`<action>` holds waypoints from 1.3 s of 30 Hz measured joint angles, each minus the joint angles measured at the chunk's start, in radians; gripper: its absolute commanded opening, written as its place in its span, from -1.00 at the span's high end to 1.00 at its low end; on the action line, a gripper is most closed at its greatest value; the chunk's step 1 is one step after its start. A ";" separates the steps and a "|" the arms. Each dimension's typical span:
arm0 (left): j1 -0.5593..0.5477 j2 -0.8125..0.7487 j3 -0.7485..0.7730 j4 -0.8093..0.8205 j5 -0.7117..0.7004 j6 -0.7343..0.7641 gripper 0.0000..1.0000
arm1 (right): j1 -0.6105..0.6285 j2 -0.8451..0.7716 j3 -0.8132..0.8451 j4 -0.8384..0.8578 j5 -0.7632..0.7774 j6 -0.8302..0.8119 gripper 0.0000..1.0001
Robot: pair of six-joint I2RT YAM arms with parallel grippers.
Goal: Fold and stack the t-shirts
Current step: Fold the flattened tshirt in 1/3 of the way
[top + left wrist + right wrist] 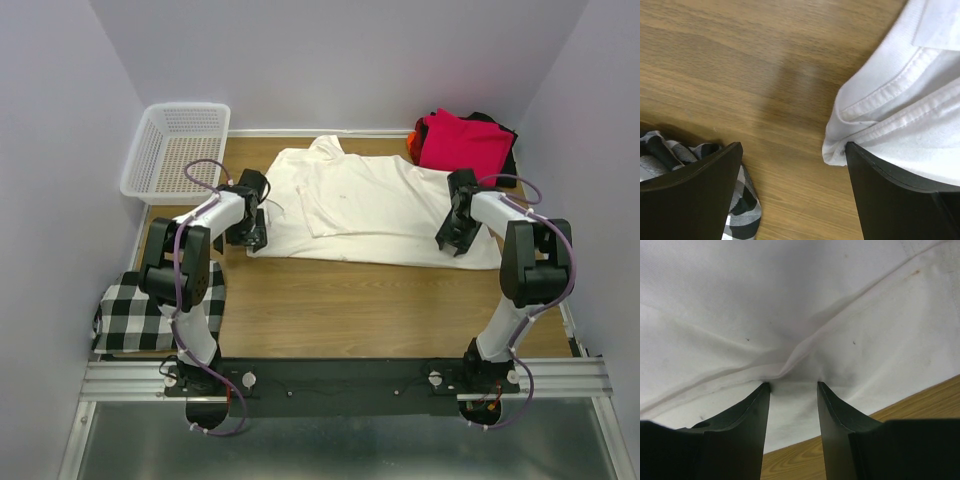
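Observation:
A large cream t-shirt [370, 205] lies spread across the middle of the table, its left part folded over. My left gripper [248, 228] stands wide open at the shirt's near left corner. In the left wrist view the hem [890, 115] touches the right finger [895, 195], and only bare wood lies between the jaws of the left gripper [792, 146]. My right gripper [455, 235] is down on the shirt's right side. In the right wrist view its jaws [792, 385] stand half apart with their tips pressed onto the cloth [790, 300], and a ridge of fabric rises just beyond them. Folded magenta-red, black and orange t-shirts [462, 143] are stacked at the back right.
A white mesh basket [180, 150] sits at the back left. A black-and-white checked cloth [150, 312] lies by the left arm's base, and it shows under the left finger [742, 210]. Bare wood [360, 310] runs between the shirt and the arm bases.

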State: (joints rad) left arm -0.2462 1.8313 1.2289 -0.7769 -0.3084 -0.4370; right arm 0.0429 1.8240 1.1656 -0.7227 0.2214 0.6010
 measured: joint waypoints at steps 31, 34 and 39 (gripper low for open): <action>0.069 -0.376 0.002 0.133 0.052 0.037 -0.84 | -0.013 -0.082 -0.039 -0.089 0.140 -0.035 0.03; 0.040 -0.344 0.018 0.184 0.113 0.049 -0.84 | 0.005 -0.123 -0.039 -0.090 0.140 -0.037 -0.01; -0.045 -0.234 0.075 0.250 0.229 0.076 -0.84 | 0.041 -0.203 -0.035 -0.083 0.128 -0.042 -0.02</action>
State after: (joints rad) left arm -0.2913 1.5970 1.3041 -0.5270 -0.0799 -0.3607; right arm 0.0841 1.6207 1.1305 -0.8059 0.3496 0.5594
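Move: The left hand's right-side finger is on the near left corner of the t-shirt, some 3 cm right, 1 cm back and 2 cm below the hand point. From that hand the white basket is about 22 cm ahead and 16 left, the checked cloth 15 cm back and 20 left. The right hand's half-open fingers rest on the shirt, whose near right corner is roughly 11 cm right and 4 back. The red folded shirt is 24 cm ahead and 4 right. With its right-side finger at the shirt's corner, the wide-open left hand edges about 3 cm left and 2 forward. It then comes off the cloth, rising some 14 cm as its fingertips tilt forward, and swings right and forward over the shirt. As it leaves, the right hand's fingertips drag the shirt about 3 cm right and 2 back, then lift clear, staying half open. ##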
